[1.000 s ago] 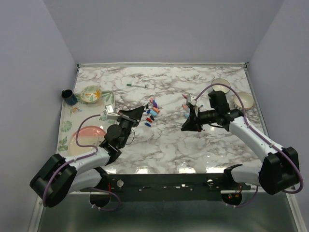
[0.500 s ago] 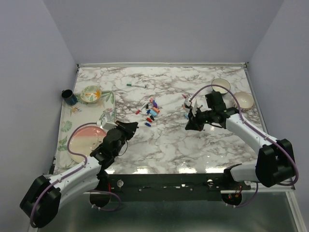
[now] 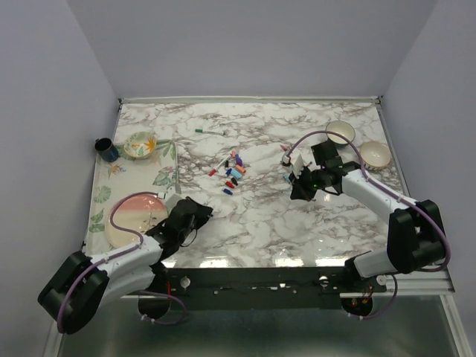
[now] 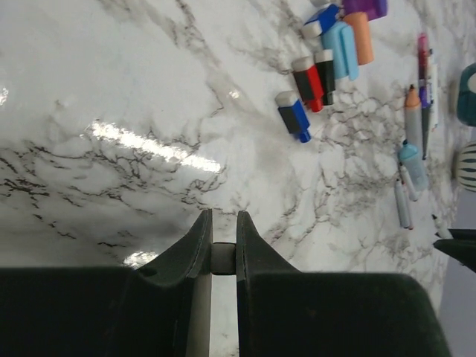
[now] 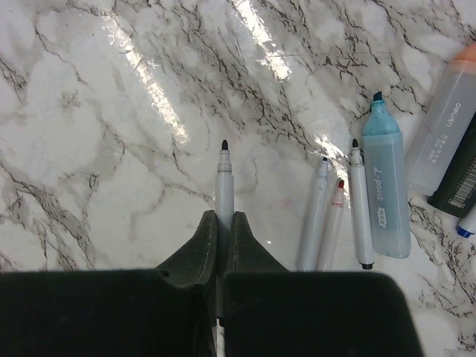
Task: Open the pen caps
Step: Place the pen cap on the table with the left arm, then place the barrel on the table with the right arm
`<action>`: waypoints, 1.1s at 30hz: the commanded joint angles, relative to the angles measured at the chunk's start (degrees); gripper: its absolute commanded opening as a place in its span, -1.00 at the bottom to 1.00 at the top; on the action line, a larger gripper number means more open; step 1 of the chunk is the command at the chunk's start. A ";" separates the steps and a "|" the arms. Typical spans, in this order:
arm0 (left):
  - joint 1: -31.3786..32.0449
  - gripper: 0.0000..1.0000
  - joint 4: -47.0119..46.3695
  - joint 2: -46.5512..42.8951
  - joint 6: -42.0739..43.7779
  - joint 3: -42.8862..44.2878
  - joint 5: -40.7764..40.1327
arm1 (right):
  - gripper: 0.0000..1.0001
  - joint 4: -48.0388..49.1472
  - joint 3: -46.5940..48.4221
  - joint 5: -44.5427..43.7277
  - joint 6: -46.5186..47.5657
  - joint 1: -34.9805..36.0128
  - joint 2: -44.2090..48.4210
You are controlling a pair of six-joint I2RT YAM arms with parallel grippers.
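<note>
Several loose pen caps (image 3: pixel 232 172) in blue, red, black, orange and purple lie mid-table; the left wrist view shows them ahead as a blue cap (image 4: pixel 294 115), a red cap (image 4: pixel 307 74) and an orange cap (image 4: pixel 362 33). My left gripper (image 3: pixel 197 216) hovers low near the front left, well short of them, shut (image 4: pixel 223 223) on a small pale stubby cap (image 4: pixel 223 259) seen end-on. My right gripper (image 3: pixel 297 192) is shut (image 5: pixel 224 217) on an uncapped white pen (image 5: pixel 224 182) with a black tip, pointing down at the marble.
Uncapped pens (image 5: pixel 359 201) and a teal marker (image 5: pixel 387 178) lie just beyond my right gripper. A green pen (image 3: pixel 210 132) lies further back. A pink plate (image 3: pixel 130 212), a floral bowl (image 3: pixel 139 143) and a dark cup (image 3: pixel 105 149) stand left; two bowls (image 3: pixel 374 154) stand right.
My left arm has drawn back toward the front left, away from the cap pile. My right gripper has come down with its pen.
</note>
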State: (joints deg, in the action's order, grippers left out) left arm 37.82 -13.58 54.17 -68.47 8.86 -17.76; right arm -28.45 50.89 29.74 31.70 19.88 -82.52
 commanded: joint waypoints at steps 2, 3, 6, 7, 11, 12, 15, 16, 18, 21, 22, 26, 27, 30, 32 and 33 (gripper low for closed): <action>-0.38 -0.96 -3.72 8.57 2.02 2.65 2.46 | -0.94 -1.00 1.75 -2.05 0.38 0.07 -0.62; -0.30 -0.95 -5.12 9.89 2.46 3.78 2.90 | -0.94 -1.08 1.84 -2.22 0.46 0.07 -0.71; -0.38 -0.92 -7.24 15.51 2.81 6.94 2.73 | -0.94 -1.17 1.84 -2.23 0.46 0.07 -0.80; -0.47 -0.91 -7.68 18.31 2.90 7.91 2.73 | -0.94 -1.17 1.93 -2.40 0.55 0.07 -0.97; -0.91 -0.77 -9.44 25.09 2.99 12.40 3.25 | -0.94 -1.35 2.02 -2.58 0.55 -0.01 -0.98; -1.00 -0.74 -9.70 26.24 2.99 13.97 3.34 | -0.94 -1.35 1.93 -2.67 0.55 0.07 -0.89; -1.70 -0.47 -10.06 29.49 2.20 15.83 3.26 | -0.93 -1.17 1.93 -3.02 0.55 0.07 -0.80; -2.22 -0.40 -10.23 30.46 2.02 16.10 3.26 | -0.93 -1.35 1.93 -3.10 0.55 0.07 -0.80; -2.66 -0.22 -10.06 31.08 1.76 16.88 3.43 | -0.93 -1.35 2.02 -3.10 0.55 0.07 -0.89; -3.54 -0.01 -9.71 31.61 2.11 17.50 3.61 | -0.93 -1.35 2.19 -3.28 0.55 0.07 -0.98; -3.72 0.04 -9.53 31.87 2.20 17.77 3.70 | -0.93 -1.44 2.19 -3.46 0.55 0.07 -0.98; -5.04 0.18 -7.86 32.49 2.81 19.26 5.19 | -0.93 -1.09 2.19 -4.94 0.38 0.07 -0.98; -5.39 0.19 -7.69 32.40 3.25 19.44 5.71 | -0.93 -0.74 2.11 -5.47 0.29 0.07 -0.98; -6.09 0.22 -6.64 31.17 3.78 19.35 5.81 | -0.93 0.75 1.93 -8.63 -0.50 0.07 -0.80; -6.36 0.29 -5.67 28.98 5.18 19.18 5.28 | -0.92 1.46 1.67 -10.30 -0.94 0.07 -0.80; -6.62 0.34 -4.53 28.10 5.97 19.17 5.10 | -0.91 2.33 1.40 -12.14 -1.20 0.07 -0.89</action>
State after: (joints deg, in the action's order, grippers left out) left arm 32.18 -22.92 85.54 -65.95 27.73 -12.80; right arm -28.56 51.40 23.92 31.53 19.88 -82.94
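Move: The left hand already holds a black cap and hovers low, a few centimetres above the table. It is taking the cap to the blue cap, about 10 cm ahead, 6 cm to its right and some 2 cm lower. From the blue cap, the red cap lies roughly 3 cm farther out and 1 cm to the right, the light-blue cap 7 cm farther and 5 cm right. From the right hand, the blue cap lies about 30 cm left, 3 cm ahead and 5 cm below. The left fingers let go of the held black cap beside the blue one: the hand first sinks about 2 cm, then runs low and nearly level, forward and rightward, towards the loose caps. Part-way along the fingers begin to spread to well open while the hand eases on forward and rises slightly, covering some 8 cm forward in all. ##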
